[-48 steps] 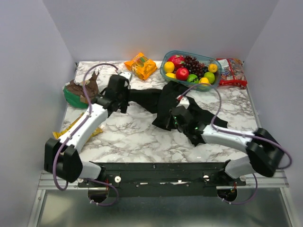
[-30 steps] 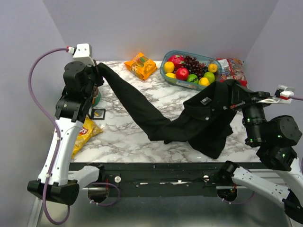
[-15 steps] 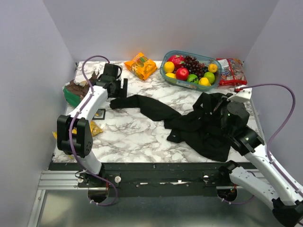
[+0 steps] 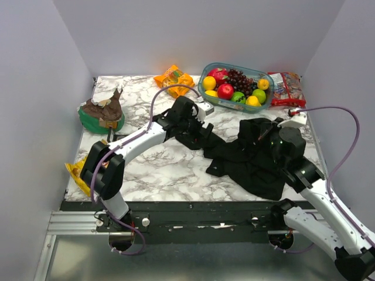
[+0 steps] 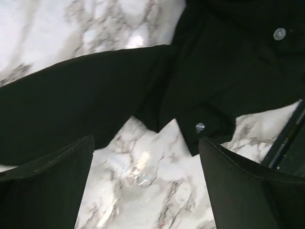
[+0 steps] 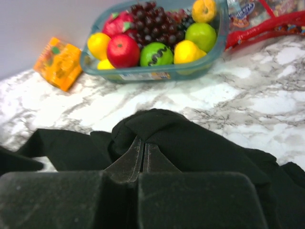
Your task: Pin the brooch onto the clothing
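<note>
The clothing (image 4: 249,161) is a black shirt lying in a crumpled heap on the right half of the marble table, with one sleeve (image 4: 196,136) trailing left. My right gripper (image 4: 274,136) is shut on a fold of the clothing (image 6: 190,138), which bunches over its closed tips (image 6: 144,143). My left gripper (image 4: 196,129) hovers open over the upper part of the sleeve, near the shirt's body. In the left wrist view the left gripper (image 5: 147,191) has nothing between its fingers (image 5: 47,186), with the clothing (image 5: 95,95) and two small white buttons (image 5: 200,127) just beyond. The brooch is out of view.
At the back stand a fruit basket (image 4: 206,88), an orange snack bag (image 4: 174,80) and a red packet (image 4: 286,88). A green and brown bag (image 4: 101,114) sits at the left, and a yellow chip bag (image 4: 79,170) lies by the left edge.
My left gripper opened and let go of the sleeve, then swung from the back left to the table's middle. The shirt came down from its lifted spread into a heap; the right gripper stayed shut.
</note>
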Controlling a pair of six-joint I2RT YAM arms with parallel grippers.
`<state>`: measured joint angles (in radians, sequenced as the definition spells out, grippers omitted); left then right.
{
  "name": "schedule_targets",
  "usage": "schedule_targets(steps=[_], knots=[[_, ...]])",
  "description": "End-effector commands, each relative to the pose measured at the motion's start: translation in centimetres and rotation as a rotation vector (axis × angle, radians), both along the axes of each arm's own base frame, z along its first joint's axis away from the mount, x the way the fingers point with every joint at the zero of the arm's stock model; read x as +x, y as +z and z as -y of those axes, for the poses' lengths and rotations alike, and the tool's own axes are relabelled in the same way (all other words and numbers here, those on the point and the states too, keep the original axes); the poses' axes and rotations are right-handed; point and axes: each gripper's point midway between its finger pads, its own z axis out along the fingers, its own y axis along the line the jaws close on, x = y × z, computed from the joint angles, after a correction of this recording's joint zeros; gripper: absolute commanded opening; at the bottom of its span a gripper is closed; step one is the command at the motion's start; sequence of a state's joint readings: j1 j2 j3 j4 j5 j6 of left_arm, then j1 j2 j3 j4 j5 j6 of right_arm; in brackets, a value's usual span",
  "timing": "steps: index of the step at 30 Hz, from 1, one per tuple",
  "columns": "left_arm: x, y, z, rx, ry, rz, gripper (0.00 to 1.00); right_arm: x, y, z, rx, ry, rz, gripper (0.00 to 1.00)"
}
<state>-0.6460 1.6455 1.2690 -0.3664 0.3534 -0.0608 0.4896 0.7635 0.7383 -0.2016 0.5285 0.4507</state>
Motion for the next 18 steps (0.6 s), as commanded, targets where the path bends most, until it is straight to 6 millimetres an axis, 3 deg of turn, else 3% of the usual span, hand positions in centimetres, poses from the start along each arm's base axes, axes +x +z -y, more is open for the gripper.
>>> schedule_targets(steps=[1,8,13,18], knots=[[-2.4,0.7,4.8,-0.213,-0.24,-0.08,0.98,-1.0,4.1,0.4,0.069,0.014,0.116,0.01],[-3.6,-1.6,7.4,-0.249,-0.33,-0.137,0.97,-2.3,5.3,1.2,0.076,0.004,0.13,0.01],[-4.0,-3.9,8.4,-0.235,-0.351,-0.168,0.95,-2.5,4.7,0.9,0.1,0.019,0.12,0.01],[-3.0,-4.7,8.7,-0.226,-0.33,-0.124,0.95,-2.4,4.3,0.6,0.096,0.034,0.111,0.01]])
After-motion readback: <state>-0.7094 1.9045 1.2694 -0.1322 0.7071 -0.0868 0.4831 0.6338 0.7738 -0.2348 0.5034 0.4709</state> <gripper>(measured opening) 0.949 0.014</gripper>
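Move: The clothing's buttoned near corner lies about 5 cm back and 6 cm to the right of the open left hand, some 12 cm below it. The clothing's fold held up by the right hand is roughly 20 cm to the left hand's right, level with it fore and aft; the fruit basket stands about 25 cm ahead and 14 cm right. From the right hand, that corner is some 16 cm left, 5 cm back and 23 cm down. Rightward, down and a little back, the left hand sweeps about 10 cm in all towards the clothing's buttoned corner, fingers staying wide open, the wrist turning some 15–20 degrees clockwise; it sinks more steeply towards the end. The right hand keeps its pinch on the fold, lifts it some 4 cm while easing back about 2 cm, then holds it up. ##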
